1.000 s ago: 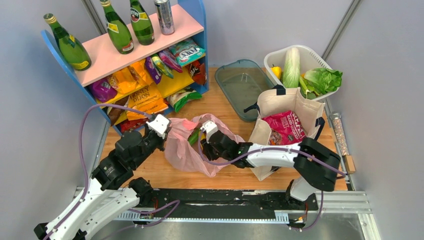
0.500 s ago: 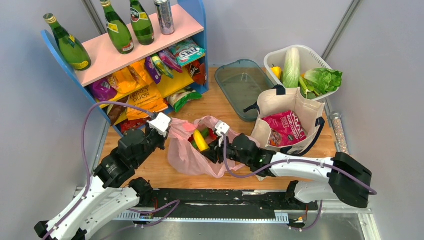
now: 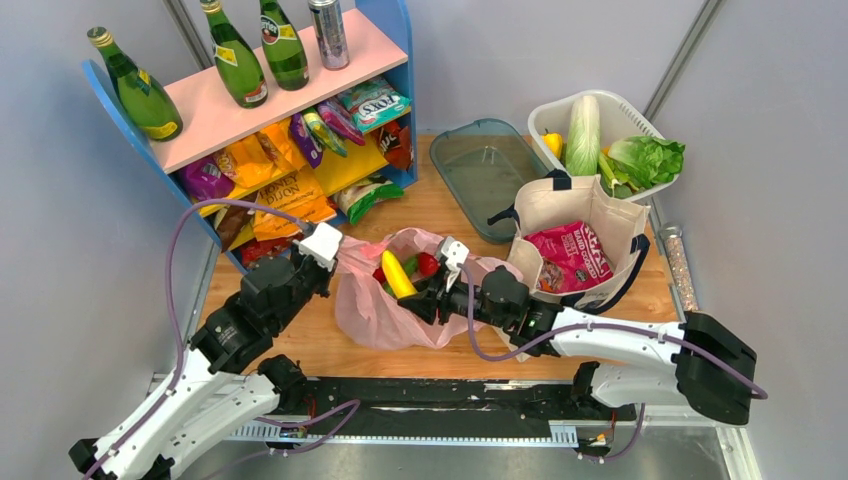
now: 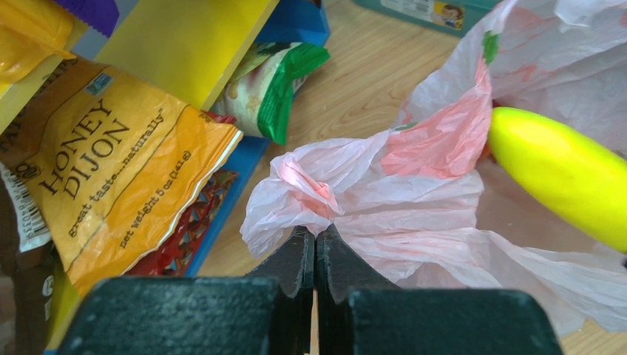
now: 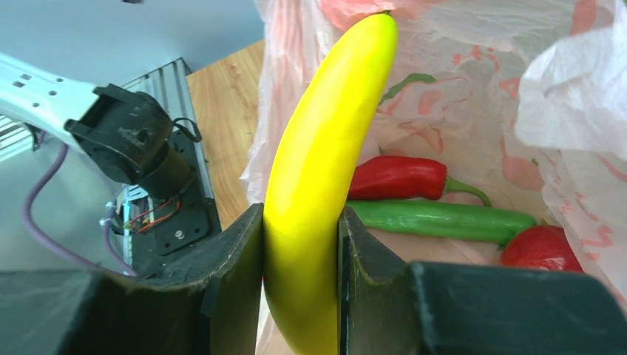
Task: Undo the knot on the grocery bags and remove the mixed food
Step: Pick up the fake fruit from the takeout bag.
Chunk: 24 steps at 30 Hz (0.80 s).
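Observation:
The pink plastic bag [image 3: 365, 305] lies on the table with its mouth open; no tied knot shows. My left gripper [image 3: 338, 266] is shut on a crumpled bunch of the bag's left rim [image 4: 307, 188], fingertips together [image 4: 316, 235]. My right gripper [image 3: 412, 297] is shut on a yellow banana [image 3: 397, 274], held over the bag's mouth. In the right wrist view the banana [image 5: 325, 163] stands between the fingers [image 5: 299, 222]. Below it in the bag lie a red pepper [image 5: 399, 177], a green cucumber [image 5: 444, 220] and a red round fruit [image 5: 540, 248]. The cream tote [image 3: 545, 205] stands to the right with a magenta crisp packet [image 3: 570, 255] inside.
A blue and pink shelf [image 3: 290, 95] with green bottles and snack bags stands at the back left, close to my left gripper. A teal tray [image 3: 485, 165] and a white basket [image 3: 625, 115] with cabbage and lettuce sit at the back right.
My right gripper has drawn back out of the bag's mouth with the banana, which now shows above the rim. Its elbow swung right and lower. The left gripper kept its hold.

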Each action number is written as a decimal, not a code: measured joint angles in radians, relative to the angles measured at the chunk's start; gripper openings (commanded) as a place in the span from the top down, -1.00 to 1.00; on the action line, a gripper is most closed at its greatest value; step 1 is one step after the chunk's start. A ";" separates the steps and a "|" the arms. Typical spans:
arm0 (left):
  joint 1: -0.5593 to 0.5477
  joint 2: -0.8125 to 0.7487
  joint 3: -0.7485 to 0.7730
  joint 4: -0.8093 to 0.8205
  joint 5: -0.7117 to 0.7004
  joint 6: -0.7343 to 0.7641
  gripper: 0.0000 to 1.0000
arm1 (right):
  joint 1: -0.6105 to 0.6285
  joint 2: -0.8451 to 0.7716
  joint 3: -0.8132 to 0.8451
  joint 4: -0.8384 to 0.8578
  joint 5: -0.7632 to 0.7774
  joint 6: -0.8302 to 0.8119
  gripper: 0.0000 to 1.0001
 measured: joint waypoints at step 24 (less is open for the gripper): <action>0.000 0.071 0.011 -0.031 -0.080 -0.021 1.00 | -0.005 -0.126 0.245 -0.038 -0.082 -0.008 1.00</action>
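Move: The right hand already holds the yellow banana; the white basket for it is about 38 cm ahead, 42 cm right and 10 cm below. The canvas tote stands some 10 cm ahead and 35 cm right, 9 cm lower, and the open pink bag lies 2 cm ahead, 10 cm below and level sideways. From the left hand, pinching that bag's edge, the basket is about 35 cm ahead, 60 cm right and 16 cm lower. Still pinching the banana, the right hand rises about 16 cm, clear of the bag the left keeps holding. ##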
